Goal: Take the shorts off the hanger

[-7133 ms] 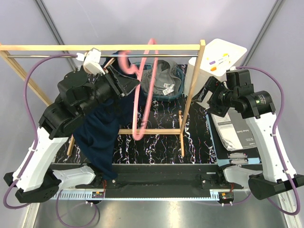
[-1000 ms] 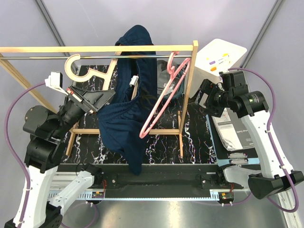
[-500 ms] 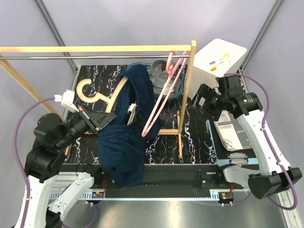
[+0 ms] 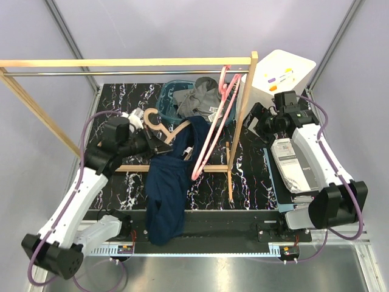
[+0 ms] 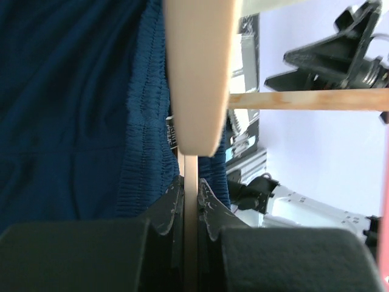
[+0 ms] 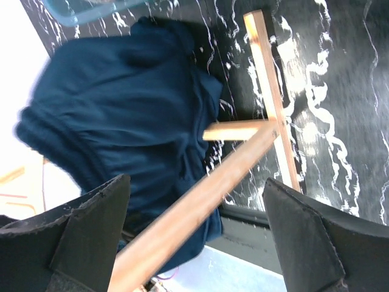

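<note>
My left gripper (image 4: 161,138) is shut on the thin bar of a wooden hanger (image 4: 155,118), held low over the table. In the left wrist view the fingertips (image 5: 173,198) pinch that bar below the hanger's broad arm (image 5: 197,73). The navy shorts (image 4: 165,194) hang from the hanger and trail toward the table's near edge; their elastic waist (image 5: 143,152) lies against the hanger. The grey shorts (image 4: 200,100) lie bunched in a blue basket (image 4: 169,97). My right gripper (image 4: 252,125) stands open beside the rack's right post, nothing between its fingers (image 6: 91,225).
A wooden rack with a metal rail (image 4: 121,73) spans the back; its right post (image 4: 240,121) crosses my right wrist view (image 6: 200,207). A pink hanger (image 4: 214,131) dangles from the rail's right end. A white box (image 4: 282,76) and a booklet (image 4: 298,167) sit at the right.
My left arm has brought the wooden hanger and navy shorts down off the rail toward the table's middle. The pink hanger swung. My right arm drew back toward the rack post.
</note>
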{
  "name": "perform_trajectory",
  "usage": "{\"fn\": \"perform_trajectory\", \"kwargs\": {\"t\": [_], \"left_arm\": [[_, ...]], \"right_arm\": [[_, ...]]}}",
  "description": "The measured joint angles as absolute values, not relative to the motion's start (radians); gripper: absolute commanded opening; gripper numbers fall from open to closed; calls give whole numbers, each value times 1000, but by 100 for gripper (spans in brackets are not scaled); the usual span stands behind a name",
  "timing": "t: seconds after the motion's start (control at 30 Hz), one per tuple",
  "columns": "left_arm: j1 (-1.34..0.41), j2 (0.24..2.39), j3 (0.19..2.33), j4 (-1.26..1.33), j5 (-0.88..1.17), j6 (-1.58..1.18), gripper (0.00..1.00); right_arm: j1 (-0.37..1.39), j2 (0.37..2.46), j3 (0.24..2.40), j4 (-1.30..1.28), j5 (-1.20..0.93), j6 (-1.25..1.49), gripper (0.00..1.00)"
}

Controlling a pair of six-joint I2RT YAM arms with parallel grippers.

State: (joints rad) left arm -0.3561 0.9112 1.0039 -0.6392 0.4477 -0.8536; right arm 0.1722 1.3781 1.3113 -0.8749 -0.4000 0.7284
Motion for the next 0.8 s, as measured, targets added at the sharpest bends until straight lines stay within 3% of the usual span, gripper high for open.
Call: {"fn": "perform_trajectory", "kwargs": {"t": [0.5,0.8], "left_arm": [[-413,1264,1185,-553,651,-724,0],[-466,1415,1286,-543,655,-716,0]], "right_arm": [[171,1653,1470,-653,-577,619,98],[168,1721,1507,-555,-688,548,95]]}}
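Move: The left hand grips the wooden hanger; the waistband of the hanging shorts lies about 10 cm to its right, 5 cm ahead and 4 cm lower, with the pink hanger some 19 cm right and 7 cm ahead. From the open right hand the waistband is roughly 22 cm left and 3 cm back, about level, and the rack post is 6 cm left, straight across in between. Left carries the hanger about 10 cm right and forward; right, open, reaches 10 cm forward-left towards the shorts. ##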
